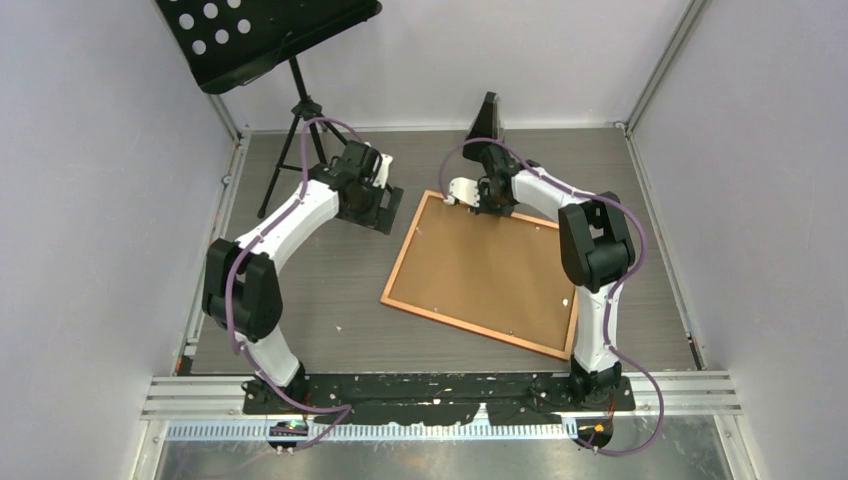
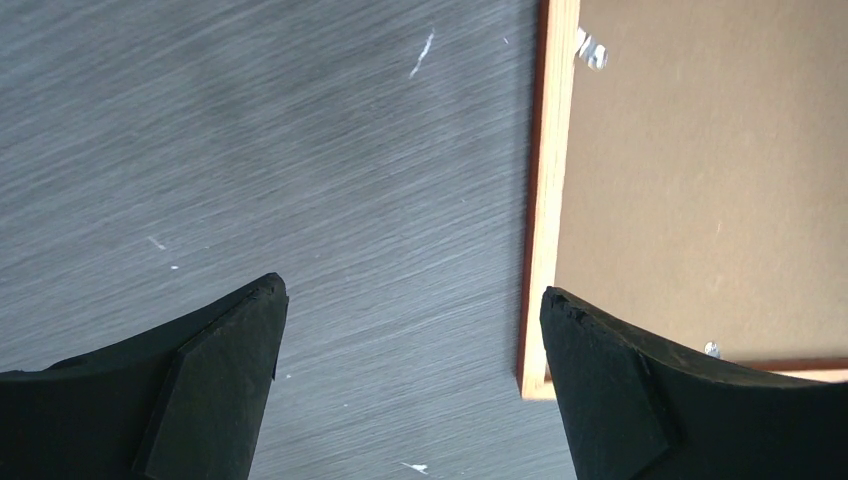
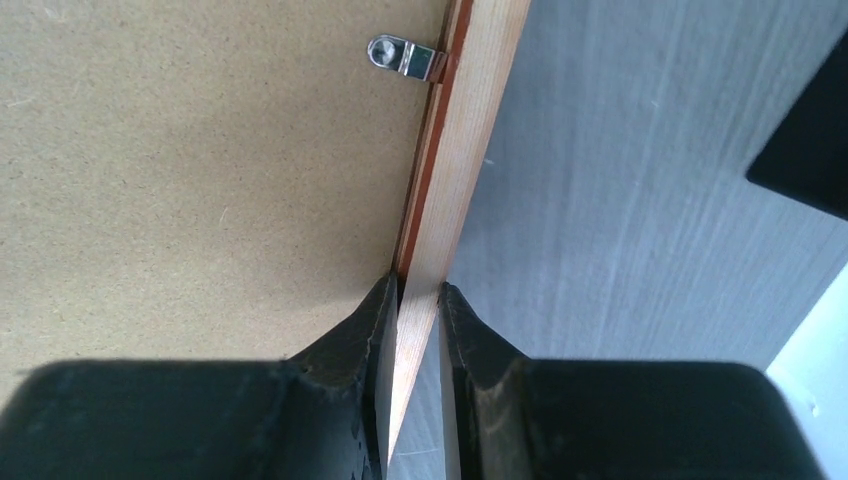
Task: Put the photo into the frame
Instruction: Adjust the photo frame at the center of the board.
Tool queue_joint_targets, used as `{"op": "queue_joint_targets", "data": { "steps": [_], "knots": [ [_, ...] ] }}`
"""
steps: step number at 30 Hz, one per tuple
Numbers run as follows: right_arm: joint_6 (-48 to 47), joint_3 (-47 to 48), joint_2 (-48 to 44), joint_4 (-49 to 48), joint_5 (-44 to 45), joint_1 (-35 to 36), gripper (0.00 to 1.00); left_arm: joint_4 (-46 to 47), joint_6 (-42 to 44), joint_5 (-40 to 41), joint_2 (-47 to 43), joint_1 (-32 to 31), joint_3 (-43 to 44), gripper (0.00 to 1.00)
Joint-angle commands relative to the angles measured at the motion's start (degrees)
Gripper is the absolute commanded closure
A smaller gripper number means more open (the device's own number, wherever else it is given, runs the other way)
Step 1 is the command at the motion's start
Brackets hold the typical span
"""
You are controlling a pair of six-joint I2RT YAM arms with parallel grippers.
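The frame point(image 1: 405, 247) lies face down, turned at an angle, right of the table's middle, with the plain brown backing board point(image 1: 485, 270) filling it. My right gripper point(image 1: 490, 205) is at its far edge. In the right wrist view that gripper point(image 3: 412, 290) is shut on the frame's pale wooden rail point(image 3: 470, 150), one finger on the board side and one outside. My left gripper point(image 2: 412, 290) hangs open over bare table; the frame's corner point(image 2: 537, 380) sits just inside its right finger. The photo is hidden.
A small metal clip point(image 3: 400, 55) holds the backing board point(image 3: 200, 180) at the rail, and another point(image 2: 592, 50) shows in the left wrist view. A black music stand point(image 1: 270, 40) on a tripod stands at the back left. A dark upright panel point(image 1: 488, 120) stands behind the frame.
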State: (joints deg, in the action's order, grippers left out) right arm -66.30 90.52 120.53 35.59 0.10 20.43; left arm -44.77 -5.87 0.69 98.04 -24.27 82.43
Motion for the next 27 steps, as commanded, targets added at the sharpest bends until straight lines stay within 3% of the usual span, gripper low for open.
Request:
{"op": "queue_joint_targets", "data": {
  "steps": [1, 6, 15, 27],
  "knots": [
    [1.3, -6.3, -5.7, -0.8, -6.0, 2.8, 0.95, 2.0, -2.7, -2.8, 2.5, -0.2, -0.4, 0.04],
    [7.6, -10.2, -9.0, -2.9, -8.6, 4.9, 0.94, 1.9, -4.2, -5.7, 5.9, -0.2, -0.1, 0.04],
    [19.4, -9.1, -9.1, -4.7, -11.1, 5.9, 0.95, 1.9, -5.6, -7.8, 11.7, -2.3, -0.1, 0.05],
    [22.9, -11.5, -10.7, -7.7, -13.1, 5.8, 0.95, 0.0, -5.2, -6.8, 17.6, -3.8, 3.4, 0.08]
  ]
}}
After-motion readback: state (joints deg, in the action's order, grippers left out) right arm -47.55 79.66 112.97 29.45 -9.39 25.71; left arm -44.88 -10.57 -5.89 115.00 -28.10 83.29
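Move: The photo frame lies face down, its far bar held near the middle in the right fingers; its centre is about 15 cm back of that hand and 3 cm left, at nearly its height. The black metronome stands some 15 cm ahead and 5 cm left. The frame's left bar, the left hand's goal, has its middle about 7 cm right, 2 cm back and 11 cm below that hand; the frame's near left corner is 13 cm back and 2 cm right, equally low. The frame, still pinched by its far bar, is dragged by the right hand about 6 cm back and as far left; the backward pull fades after the first half while the wrist rolls some 15 degrees, left side rising. Meanwhile the open left hand sinks about 10 cm onto the left bar, drifting right and a little back, fingers tilting to nearly straight down so they straddle the bar beside a metal clip. ##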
